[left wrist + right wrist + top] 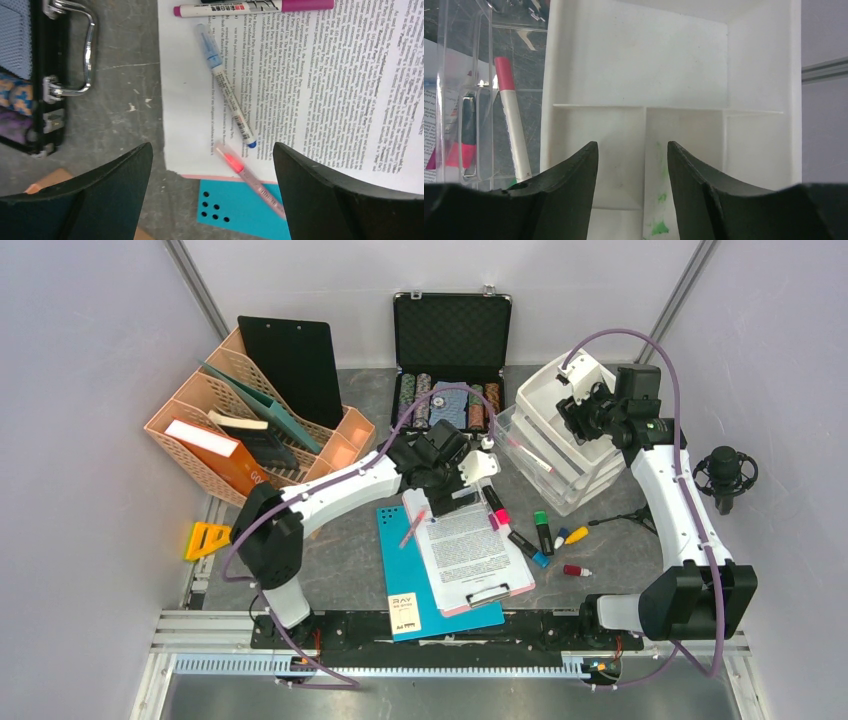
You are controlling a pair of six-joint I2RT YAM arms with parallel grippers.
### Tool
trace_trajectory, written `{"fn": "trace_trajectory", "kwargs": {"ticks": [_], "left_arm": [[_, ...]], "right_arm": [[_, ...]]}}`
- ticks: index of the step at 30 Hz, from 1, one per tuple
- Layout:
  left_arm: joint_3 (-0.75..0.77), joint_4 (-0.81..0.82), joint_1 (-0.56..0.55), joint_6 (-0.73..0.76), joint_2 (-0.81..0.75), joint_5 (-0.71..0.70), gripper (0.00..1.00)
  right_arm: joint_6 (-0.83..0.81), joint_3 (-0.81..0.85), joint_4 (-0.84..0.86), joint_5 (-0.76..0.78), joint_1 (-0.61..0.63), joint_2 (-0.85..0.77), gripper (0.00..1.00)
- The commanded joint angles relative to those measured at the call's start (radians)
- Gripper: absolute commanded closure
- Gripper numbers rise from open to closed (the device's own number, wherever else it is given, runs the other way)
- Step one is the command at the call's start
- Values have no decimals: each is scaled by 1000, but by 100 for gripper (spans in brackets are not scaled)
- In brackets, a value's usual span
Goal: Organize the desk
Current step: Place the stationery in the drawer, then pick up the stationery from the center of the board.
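The desk (350,540) is a dark grey mottled tabletop. On it lies a pink clipboard with a printed sheet (465,550), partly over a teal folder (400,580). My left gripper (447,502) (212,146) hangs wide open over the sheet's top left corner, holding nothing. Below its jaws a pink pen (250,181) lies across the sheet's edge and the folder, looking blurred. A blue pen (225,85) and a magenta marker (250,7) also rest on the paper. My right gripper (575,410) (632,143) is open and empty above a white divided tray (634,60).
An orange file rack (255,430) stands at the back left, an open black case of chips (450,340) at the back centre. The tray tops clear drawers (560,465) holding a red-capped marker (511,120). Loose markers (541,530) lie right of the clipboard, near a microphone (725,475).
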Motion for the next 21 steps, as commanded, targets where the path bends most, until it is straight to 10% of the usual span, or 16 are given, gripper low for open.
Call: {"fn": "trace_trajectory", "kwargs": {"ticks": [1,21], "left_arm": [[-3,90,10,-156,50,97,7],[-58,174,10,-138,228,20,34]], "right_arm": [[25,-14,36,-12,-4,-33,42],[11,-13,30,4,-3,-37,43]]}}
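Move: The blue pen lies on the printed sheet almost straight under the left gripper, about 12 cm below, some 3 cm to its right and 1 cm ahead. The magenta marker is about 11 cm to the gripper's right and 1 cm back; the pink pen is some 7 cm to its left and 4 cm back, both at the pen's height. From the right gripper, the blue pen is about 30 cm left, 9 cm back and 23 cm below. Lower the left gripper about 10 cm, almost straight down onto the blue pen, quickly at first and easing off over the last couple of centimetres. Tip the fingers some 10 degrees more steeply downward on the way, and bring them partly together from wide open so they straddle the pen without closing on it. ##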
